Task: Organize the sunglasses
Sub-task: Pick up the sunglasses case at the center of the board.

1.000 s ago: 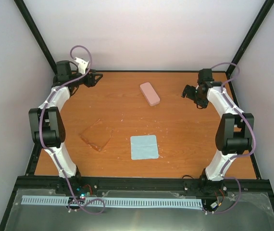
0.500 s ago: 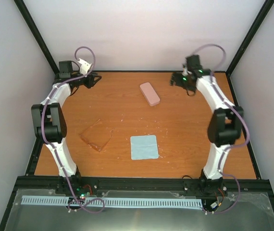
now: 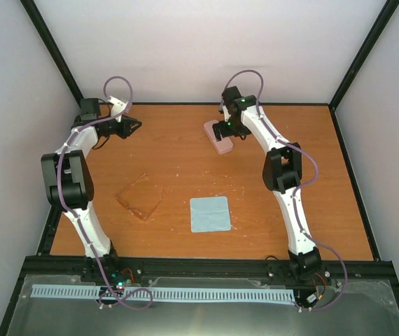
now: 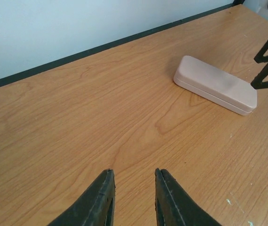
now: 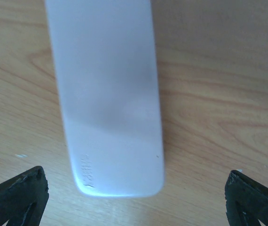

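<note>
The amber see-through sunglasses [image 3: 141, 197] lie on the table at the left, in front of the left arm. The closed pink case [image 3: 218, 138] lies at the back centre. It also shows in the left wrist view [image 4: 216, 84] and fills the right wrist view [image 5: 108, 94]. My right gripper [image 3: 222, 129] hovers right over the case, open wide, with one fingertip on each side of the case's near end. My left gripper [image 3: 135, 126] is open and empty at the back left, pointing toward the case.
A flat light blue cloth [image 3: 209, 213] lies at the front centre. Black frame rails [image 3: 185, 104] run along the table's back edge, with white walls behind and at both sides.
My right arm has swung from the back right across to the pink case and now hovers over it. My left gripper has turned slightly toward the case.
</note>
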`<state>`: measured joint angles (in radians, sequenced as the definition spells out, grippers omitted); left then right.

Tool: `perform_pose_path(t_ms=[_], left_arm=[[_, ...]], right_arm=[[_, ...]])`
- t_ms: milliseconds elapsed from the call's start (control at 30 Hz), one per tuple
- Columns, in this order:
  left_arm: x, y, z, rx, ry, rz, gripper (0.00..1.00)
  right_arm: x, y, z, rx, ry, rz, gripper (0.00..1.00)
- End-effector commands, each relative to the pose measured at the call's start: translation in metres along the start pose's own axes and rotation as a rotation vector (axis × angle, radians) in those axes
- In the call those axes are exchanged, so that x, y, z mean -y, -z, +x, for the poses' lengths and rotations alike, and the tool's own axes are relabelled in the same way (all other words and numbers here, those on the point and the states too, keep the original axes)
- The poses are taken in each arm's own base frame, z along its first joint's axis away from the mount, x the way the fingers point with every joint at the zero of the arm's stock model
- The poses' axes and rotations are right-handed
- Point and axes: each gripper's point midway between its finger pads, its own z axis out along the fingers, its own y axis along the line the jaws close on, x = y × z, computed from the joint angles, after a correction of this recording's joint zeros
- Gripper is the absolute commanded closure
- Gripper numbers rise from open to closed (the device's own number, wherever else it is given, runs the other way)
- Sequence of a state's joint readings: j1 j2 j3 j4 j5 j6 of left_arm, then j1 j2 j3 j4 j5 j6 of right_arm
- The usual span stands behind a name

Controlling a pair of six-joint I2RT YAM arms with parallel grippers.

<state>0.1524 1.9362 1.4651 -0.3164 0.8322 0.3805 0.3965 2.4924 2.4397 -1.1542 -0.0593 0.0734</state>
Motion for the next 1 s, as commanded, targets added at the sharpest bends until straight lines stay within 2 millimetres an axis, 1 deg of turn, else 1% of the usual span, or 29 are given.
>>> perform_pose_path(t_ms=[0, 67, 200, 333, 500, 733, 967], left_arm=[[-0.002, 0.007, -0.003, 0.005, -0.005, 0.002, 0.73], [-0.003, 0.008, -0.003, 0.005, -0.004, -0.003, 0.73], [-0.005, 0.009, 0.001, -0.004, 0.004, -0.012, 0.73], [-0.004, 0.009, 0.007, -0.017, 0.015, -0.017, 0.72], [-0.004, 0.009, 0.012, -0.028, 0.036, -0.018, 0.71], [-0.006, 0.011, 0.005, -0.019, 0.042, -0.025, 0.70], [-0.009, 0.009, 0.006, -0.026, 0.040, -0.031, 0.70]], right_arm=[[0.006, 0.003, 0.011, -0.039, 0.056, 0.019, 0.00], [0.005, -0.002, 0.010, -0.034, 0.068, 0.008, 0.00], [-0.008, -0.007, 0.004, -0.016, 0.087, -0.064, 0.00], [-0.016, -0.014, 0.006, -0.020, 0.096, -0.111, 0.00], [-0.009, -0.028, 0.012, -0.050, 0.089, -0.073, 0.00], [-0.005, -0.045, 0.014, -0.058, 0.079, -0.058, 0.00], [-0.001, -0.050, 0.010, -0.043, 0.075, -0.032, 0.00]])
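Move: The sunglasses case lies just under my open right hand: its middle is about 4 cm ahead, 3 cm to the left and 8 cm below, and its near end is almost straight beneath. The pale blue cloth is some 31 cm back and 7 cm to the left; a clear brown-edged pouch is about 23 cm back and 35 cm to the left, both about 10 cm down. From my left hand the case is roughly 34 cm to the right, 4 cm ahead and 16 cm below. I line my right hand up over the near half of the sunglasses case: a centimetre right and down, then nearly 2 cm back to the left, while turning about 5 degrees counter-clockwise. Then I lower it some 4.5 cm, fingers wide open, so they come down on either side of the case; they don't close yet. ##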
